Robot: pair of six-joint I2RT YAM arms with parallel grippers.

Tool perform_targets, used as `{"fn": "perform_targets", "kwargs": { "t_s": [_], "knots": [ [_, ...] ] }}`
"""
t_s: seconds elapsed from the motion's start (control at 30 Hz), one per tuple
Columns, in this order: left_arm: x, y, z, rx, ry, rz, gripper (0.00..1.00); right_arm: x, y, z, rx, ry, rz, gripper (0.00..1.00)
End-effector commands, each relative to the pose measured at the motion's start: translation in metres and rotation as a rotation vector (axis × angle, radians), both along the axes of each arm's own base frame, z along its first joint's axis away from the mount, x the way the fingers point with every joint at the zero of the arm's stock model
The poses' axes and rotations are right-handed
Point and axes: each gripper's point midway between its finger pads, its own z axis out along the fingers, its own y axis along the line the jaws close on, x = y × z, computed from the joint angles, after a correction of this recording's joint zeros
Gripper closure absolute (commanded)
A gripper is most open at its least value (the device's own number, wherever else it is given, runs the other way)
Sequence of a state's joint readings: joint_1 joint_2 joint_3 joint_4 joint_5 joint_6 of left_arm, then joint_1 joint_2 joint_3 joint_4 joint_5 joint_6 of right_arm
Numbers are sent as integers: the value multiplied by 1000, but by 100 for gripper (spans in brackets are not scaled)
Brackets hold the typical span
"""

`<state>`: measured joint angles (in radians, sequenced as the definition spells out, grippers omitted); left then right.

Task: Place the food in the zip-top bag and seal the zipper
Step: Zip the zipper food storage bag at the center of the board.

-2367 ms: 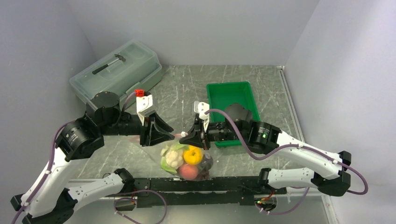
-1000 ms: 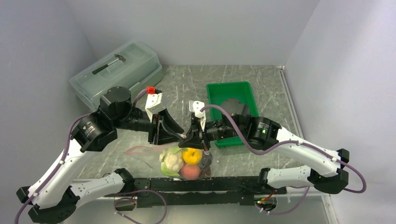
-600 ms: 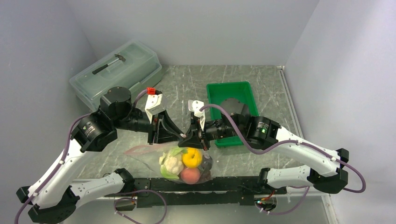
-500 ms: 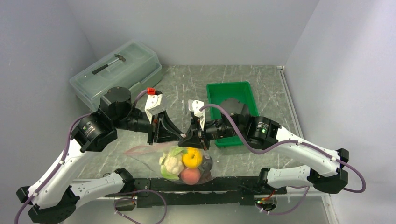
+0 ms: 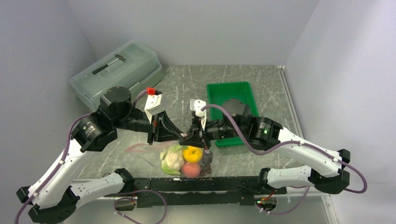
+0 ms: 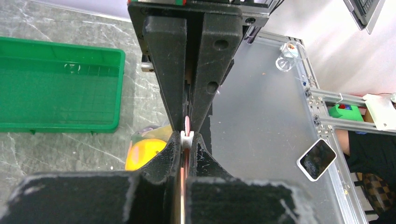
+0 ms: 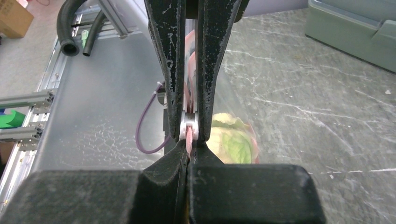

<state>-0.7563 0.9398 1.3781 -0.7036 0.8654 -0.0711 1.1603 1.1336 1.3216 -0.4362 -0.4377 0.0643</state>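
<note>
The clear zip-top bag [image 5: 205, 163] hangs between both arms just above the table's near edge. Inside it is the food: a white cauliflower [image 5: 173, 159], a yellow item [image 5: 192, 154] and a pink-red peach [image 5: 190, 169]. My left gripper [image 5: 181, 136] and right gripper [image 5: 192, 136] meet tip to tip at the bag's mouth. In the left wrist view my left gripper [image 6: 187, 140] is shut on the white slider [image 6: 187, 138] of the pink zipper. In the right wrist view my right gripper [image 7: 189, 142] is shut on the pink zipper [image 7: 188, 135] right beside it.
A green tray [image 5: 215, 91] sits behind the right gripper, partly covered by the right arm. A large translucent lidded box [image 5: 116, 70] with a hammer on top stands at the back left. The arms' base rail [image 5: 196, 184] runs just below the bag.
My left gripper has moved right along the bag's mouth to meet the right gripper and has shut on the zipper. The right gripper kept its hold; the bag barely shifted.
</note>
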Motion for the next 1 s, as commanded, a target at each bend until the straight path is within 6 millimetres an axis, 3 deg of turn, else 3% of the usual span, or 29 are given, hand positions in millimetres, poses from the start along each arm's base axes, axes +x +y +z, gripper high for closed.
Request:
{"fn": "perform_targets", "kwargs": {
  "t_s": [0.0, 0.67, 0.97],
  "knots": [
    [-3, 4, -2, -2, -24, -1, 100, 4, -19, 68, 198, -90, -67, 100],
    [6, 15, -20, 59, -26, 99, 100, 12, -55, 95, 230, -133, -188, 100],
    [17, 24, -41, 117, -15, 197, 100, 21, -72, 105, 251, -119, -287, 100]
  ]
}}
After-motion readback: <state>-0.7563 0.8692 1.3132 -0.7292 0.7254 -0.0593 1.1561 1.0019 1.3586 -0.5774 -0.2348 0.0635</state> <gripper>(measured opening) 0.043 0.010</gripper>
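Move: The white zipper slider sits right between the left hand's fingertips, and about 2 cm to the left of the right hand and 2 cm above it. The right fingers already hold the rim. Within the hanging bag, the cauliflower is about 4 cm to the right hand's left, 2 cm nearer the base and 18 cm below; the yellow pepper is 2 cm to its right, level fore-and-aft, 18 cm below. The empty green tray lies about 22 cm ahead, 20 cm right and 33 cm below. The bag's zipper is drawn out to the right through the slider: the right hand, still pinching the rim, pulls about 5 cm right and rises over 2 cm, edging forward and turning some 10 degrees clockwise. The left fingers stay shut on the slider, nearly still at first, then easing a couple of centimetres down, left and forward as that hand turns slightly counter-clockwise. ##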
